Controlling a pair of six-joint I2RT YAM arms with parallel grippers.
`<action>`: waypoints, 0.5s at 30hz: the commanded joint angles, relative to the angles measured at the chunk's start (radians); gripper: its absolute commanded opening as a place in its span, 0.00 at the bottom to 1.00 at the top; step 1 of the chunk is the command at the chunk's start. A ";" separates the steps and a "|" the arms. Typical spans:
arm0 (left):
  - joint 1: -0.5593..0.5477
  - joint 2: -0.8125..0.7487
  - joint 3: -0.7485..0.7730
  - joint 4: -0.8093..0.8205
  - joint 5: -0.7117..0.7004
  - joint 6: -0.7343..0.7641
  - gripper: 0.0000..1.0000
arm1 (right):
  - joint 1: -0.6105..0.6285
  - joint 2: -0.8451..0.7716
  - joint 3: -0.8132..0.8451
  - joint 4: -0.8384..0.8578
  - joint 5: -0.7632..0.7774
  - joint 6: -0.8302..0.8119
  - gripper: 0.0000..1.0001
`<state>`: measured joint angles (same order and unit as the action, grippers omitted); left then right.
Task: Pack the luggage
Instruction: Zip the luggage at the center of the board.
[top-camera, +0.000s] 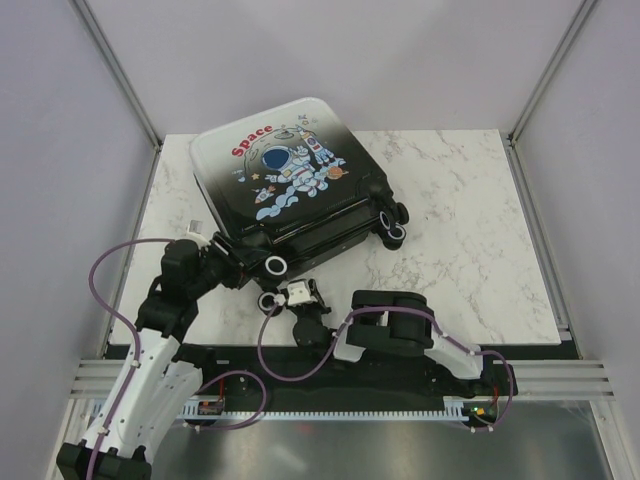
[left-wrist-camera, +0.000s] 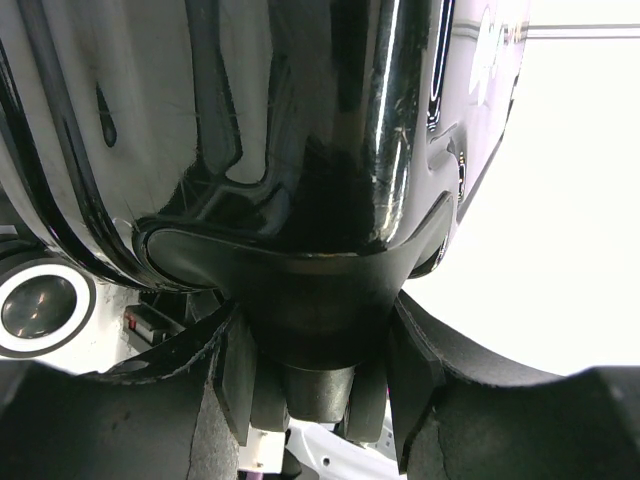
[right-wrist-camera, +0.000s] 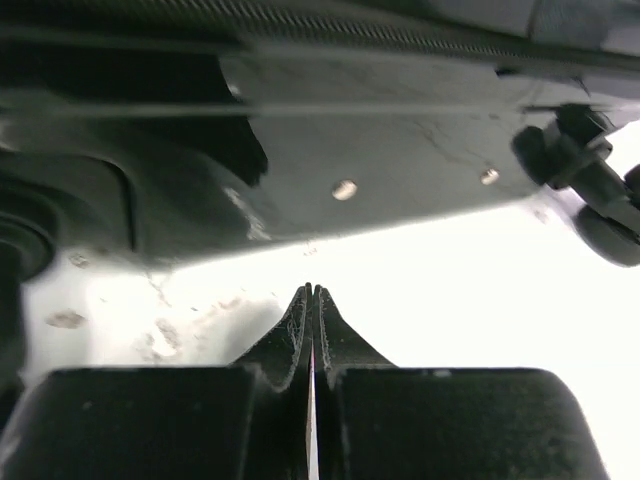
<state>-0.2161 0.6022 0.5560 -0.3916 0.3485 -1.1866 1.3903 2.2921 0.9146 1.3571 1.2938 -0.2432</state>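
Observation:
The luggage (top-camera: 285, 170) lies shut on the marble table (top-camera: 470, 250), astronaut print facing up and its wheels toward the arms. My left gripper (top-camera: 232, 262) is at its near-left corner. In the left wrist view the fingers (left-wrist-camera: 415, 360) stand on both sides of a black wheel mount (left-wrist-camera: 318, 300) under the glossy shell (left-wrist-camera: 300, 120), pressed against it. My right gripper (top-camera: 300, 292) sits just in front of the case's near edge. Seen from the right wrist, this gripper (right-wrist-camera: 311, 290) is shut with nothing in it, low over the table and pointing under the shell (right-wrist-camera: 380, 170).
White-ringed wheels (top-camera: 275, 265) sit between the two grippers, and another pair (top-camera: 393, 225) is at the case's right corner. Grey walls and metal posts (top-camera: 545, 70) enclose the table. Bare marble lies to the right of the case.

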 joint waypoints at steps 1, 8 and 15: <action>-0.008 0.007 0.050 0.077 0.038 -0.042 0.02 | 0.004 -0.049 -0.028 0.402 0.044 0.024 0.00; -0.009 0.045 0.094 0.083 0.027 -0.009 0.02 | 0.001 -0.103 -0.016 0.402 0.001 0.076 0.36; -0.017 0.120 0.111 0.220 0.033 -0.013 0.02 | -0.033 -0.339 -0.245 0.393 -0.082 0.211 0.71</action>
<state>-0.2260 0.6926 0.6102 -0.4103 0.3679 -1.1774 1.3766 2.0766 0.7605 1.3163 1.2537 -0.1234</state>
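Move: The zipper seam on the near wall of the luggage runs about 5 cm ahead of my right fingertips and some 8 cm above them; I can't see the slider. The luggage's lower left wheel is about 8 cm to the left and 2 cm back at about the same height, and its right wheels stand some 16 cm to the right and 8 cm ahead. From my left hand, that stretch of seam lies about 10 cm right, 3 cm ahead and 7 cm lower. I open the shut, empty fingers of my right hand to well over half and, after a small dip to the right, lift it in front of the near wall towards the level of the zipper seam, about 4 cm up in all. At the end it drifts right, some 2 cm net, rolling a little so its left side rises. My left hand keeps its grip on the luggage's near left corner fitting, easing about 1 cm forward and right. ##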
